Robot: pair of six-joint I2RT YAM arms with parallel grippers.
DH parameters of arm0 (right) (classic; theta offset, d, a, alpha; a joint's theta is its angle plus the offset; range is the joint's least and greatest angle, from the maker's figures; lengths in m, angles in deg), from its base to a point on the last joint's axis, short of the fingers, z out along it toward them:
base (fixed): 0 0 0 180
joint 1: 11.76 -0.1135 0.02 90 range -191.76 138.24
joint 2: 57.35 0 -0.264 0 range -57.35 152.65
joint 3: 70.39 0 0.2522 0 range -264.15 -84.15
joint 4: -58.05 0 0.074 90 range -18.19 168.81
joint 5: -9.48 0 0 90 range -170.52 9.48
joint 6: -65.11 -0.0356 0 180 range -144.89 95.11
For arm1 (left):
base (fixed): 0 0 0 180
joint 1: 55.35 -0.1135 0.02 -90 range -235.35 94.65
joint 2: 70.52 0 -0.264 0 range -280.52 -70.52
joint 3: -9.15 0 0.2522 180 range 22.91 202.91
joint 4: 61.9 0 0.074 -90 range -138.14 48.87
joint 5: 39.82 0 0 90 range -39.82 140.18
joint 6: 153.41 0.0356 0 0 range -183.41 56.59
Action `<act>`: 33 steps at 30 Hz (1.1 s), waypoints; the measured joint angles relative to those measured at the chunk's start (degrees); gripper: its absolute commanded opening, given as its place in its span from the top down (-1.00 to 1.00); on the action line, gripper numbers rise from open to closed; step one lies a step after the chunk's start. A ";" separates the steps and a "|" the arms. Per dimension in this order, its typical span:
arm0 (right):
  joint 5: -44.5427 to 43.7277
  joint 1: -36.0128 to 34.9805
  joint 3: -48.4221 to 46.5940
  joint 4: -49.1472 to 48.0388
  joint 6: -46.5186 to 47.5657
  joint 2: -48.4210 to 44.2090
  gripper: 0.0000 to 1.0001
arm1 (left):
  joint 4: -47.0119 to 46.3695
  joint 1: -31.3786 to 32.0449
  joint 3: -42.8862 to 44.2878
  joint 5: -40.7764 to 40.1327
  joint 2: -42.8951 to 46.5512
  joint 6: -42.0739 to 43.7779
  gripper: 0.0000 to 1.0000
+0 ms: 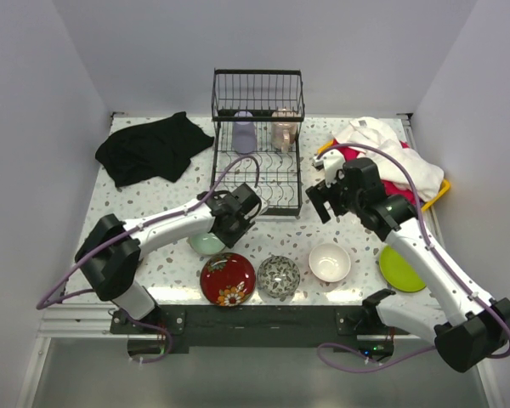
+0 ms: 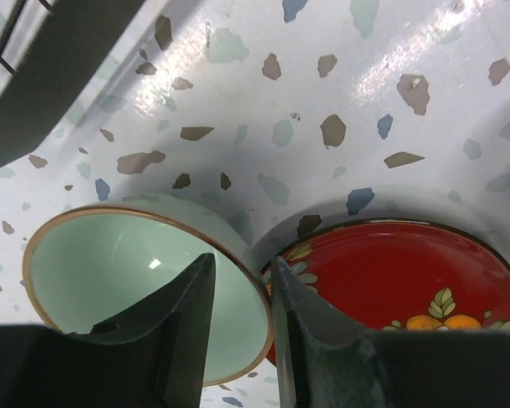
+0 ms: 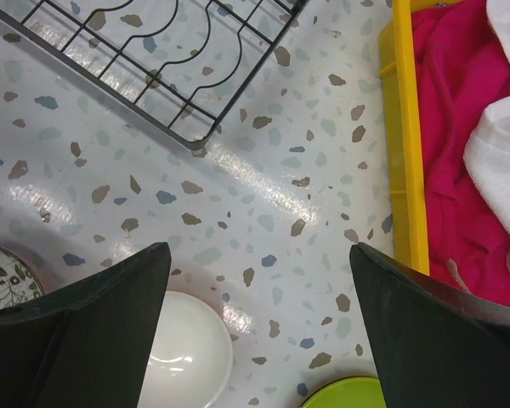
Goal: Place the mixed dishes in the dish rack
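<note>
My left gripper [image 2: 242, 263] straddles the rim of the pale green bowl [image 2: 110, 272], one finger inside and one outside, with a narrow gap still showing. That bowl [image 1: 206, 246] sits near the red floral bowl [image 1: 228, 278]. A black-white patterned bowl [image 1: 278, 275], a white bowl [image 1: 330, 262] and a lime green plate [image 1: 401, 269] lie along the front. The black wire dish rack [image 1: 257, 127] holds a lavender mug [image 1: 244, 133] and a pinkish mug [image 1: 284, 130]. My right gripper [image 3: 259, 255] hangs open and empty above the table, between the rack's corner [image 3: 153, 51] and the white bowl [image 3: 187, 357].
A yellow tray [image 1: 438, 194] of pink and white cloths stands at the right, close beside my right gripper [image 1: 321, 191]. A black cloth [image 1: 149, 146] lies at the back left. White walls close the table on three sides.
</note>
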 measured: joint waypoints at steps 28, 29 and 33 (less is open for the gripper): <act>-2.16 0.48 -15.96 2.58 2.47 11.67 -0.81 | 11.41 -15.34 5.64 3.65 4.15 11.10 1.00; -2.27 0.76 -16.04 2.86 2.49 11.76 -0.81 | 12.11 -16.33 7.67 3.91 4.15 12.13 1.00; -3.65 1.42 -16.13 4.26 2.51 11.87 -0.81 | 10.34 -19.80 13.46 7.56 5.27 14.82 1.00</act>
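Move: The left hand stands just off the near right rim of the green bowl, whose middle is about 4 cm to its left, 2 cm ahead and 4 cm below. The red plate's middle is roughly 8 cm straight back, the patterned bowl's about 12 cm right and 7 cm back. The dish rack's middle stands some 18 cm ahead and 7 cm right. From the right hand the green bowl is about 25 cm left, 5 cm back and 18 cm down. Down about 2 cm with a little left and back, the left hand takes the green bowl's rim, already between its half-open fingers, and pinches it shut. It then climbs some 11 cm while going forward about 9 cm and left, carrying the bowl away from the red plate to the rack's near left corner. The empty right hand, wide open, eases forward and up. ##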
